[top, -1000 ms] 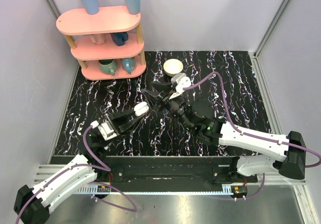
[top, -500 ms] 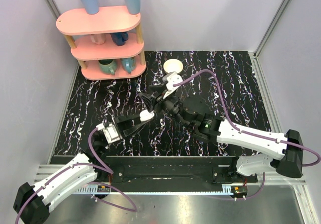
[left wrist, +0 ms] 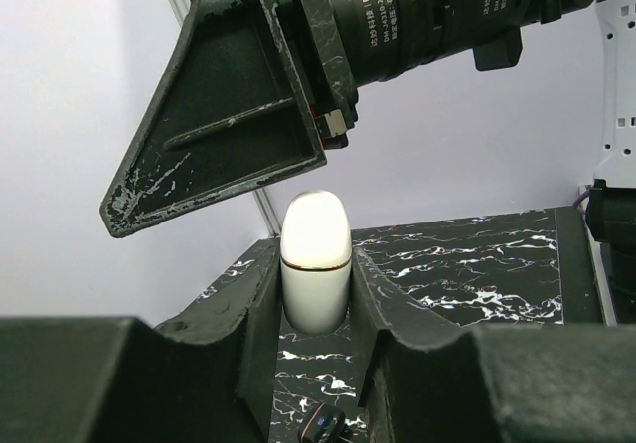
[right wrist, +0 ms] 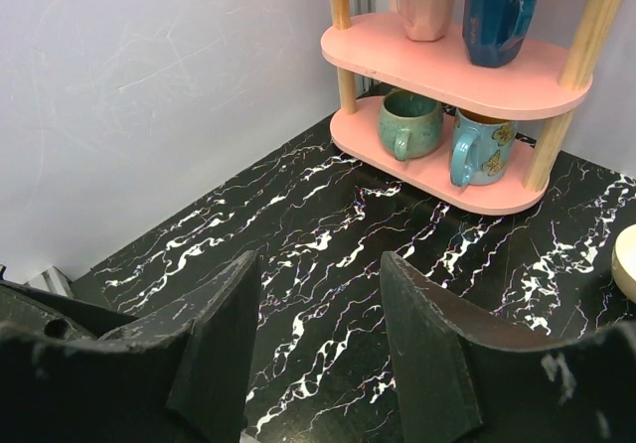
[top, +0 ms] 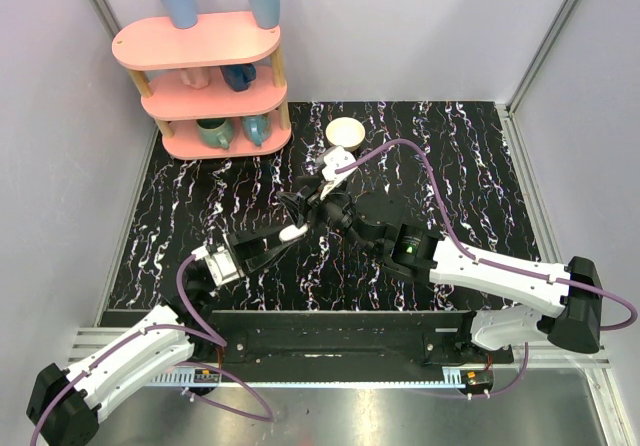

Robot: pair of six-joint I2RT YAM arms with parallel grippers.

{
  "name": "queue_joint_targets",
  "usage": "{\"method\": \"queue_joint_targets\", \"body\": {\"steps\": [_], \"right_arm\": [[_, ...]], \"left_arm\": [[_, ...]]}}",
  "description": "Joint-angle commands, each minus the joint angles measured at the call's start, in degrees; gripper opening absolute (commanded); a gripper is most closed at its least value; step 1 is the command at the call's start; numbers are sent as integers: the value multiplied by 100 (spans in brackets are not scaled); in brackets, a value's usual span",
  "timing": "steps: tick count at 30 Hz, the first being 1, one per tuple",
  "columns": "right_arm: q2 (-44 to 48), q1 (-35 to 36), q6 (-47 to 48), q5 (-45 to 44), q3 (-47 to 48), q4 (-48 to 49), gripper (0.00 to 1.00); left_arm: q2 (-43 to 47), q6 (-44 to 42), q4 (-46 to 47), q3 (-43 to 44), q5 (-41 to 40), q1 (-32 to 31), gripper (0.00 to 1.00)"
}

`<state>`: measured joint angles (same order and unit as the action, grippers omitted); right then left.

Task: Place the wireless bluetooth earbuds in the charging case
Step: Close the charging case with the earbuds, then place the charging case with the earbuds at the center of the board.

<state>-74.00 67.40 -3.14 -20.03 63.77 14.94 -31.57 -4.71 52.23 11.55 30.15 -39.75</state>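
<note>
My left gripper (left wrist: 315, 282) is shut on the charging case (left wrist: 315, 239), a closed white rounded box with a thin gold seam, held upright between the fingers above the table. From above, the case (top: 291, 232) shows at the tip of the left gripper (top: 284, 236). My right gripper (top: 303, 207) hovers just beyond and above the case. One of its black fingers (left wrist: 219, 125) hangs over the case in the left wrist view. The right gripper (right wrist: 320, 264) is open, with only marble table between its fingers. The earbuds are not visible in any view.
A small black block (left wrist: 323, 428) lies on the table under the left gripper. A round white bowl (top: 345, 131) sits at the back centre. A pink shelf (top: 200, 51) with mugs (right wrist: 409, 123) stands at the back left. Grey walls enclose the black marble table (top: 470, 166).
My right gripper has swung left and toward the case, its jaws parting a little. The left gripper shifted slightly right and nearer with the case, then held still.
</note>
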Motion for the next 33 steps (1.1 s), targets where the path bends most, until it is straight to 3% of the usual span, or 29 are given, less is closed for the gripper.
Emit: {"method": "queue_joint_targets", "body": {"steps": [1, 9, 13, 15, 25, 29, 33], "right_arm": [[140, 19, -64, -53, 75, 97, 59], [298, 19, 23, -500, -49, 211, 59], [324, 19, 217, -1028, -154, 237, 63], [307, 28, 226, -1448, -189, 185, 65], [869, -112, -64, -2734, -822, 387, 82], [1080, -130, 120, -3023, -954, 422, 83], [1221, -174, 173, -3051, -1068, 405, 84]], "left_arm": [[11, -118, 297, 233, -18, -7, 0], [55, 303, 96, 303, -474, -7, 0], [125, 1216, -1318, 725, -2052, 2, 0], [81, 1517, -1749, 900, -2276, 2, 0], [-270, 2166, -1839, 928, -2575, 20, 0], [-753, 2641, -1874, 998, -2444, 160, 0], [-1314, 3186, -1348, 901, -2024, 292, 0]]}}
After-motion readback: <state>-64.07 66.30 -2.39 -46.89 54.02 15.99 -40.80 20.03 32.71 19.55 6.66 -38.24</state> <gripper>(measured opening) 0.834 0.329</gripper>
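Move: Between the left fingertips, the white charging case is already shut and sits practically at the hand point, with open table some 32 cm below. From the left hand, the black case on the table lies about 17 cm ahead and 15 cm to the right; the bowl stands about 39 cm ahead and 15 cm right. The right hand has the charging case about 5 cm back from it and 5 cm below, roughly level sideways. Drawing away from the shut case, the right hand goes about 11 cm to its right and slightly forward, turning some 30 degrees clockwise as its fingers open wider. The left hand keeps its pinch on the case and carries it about 8 cm forward, sinking about 5 cm only late on, while its fingers tip down and swing round to point forward and right. ##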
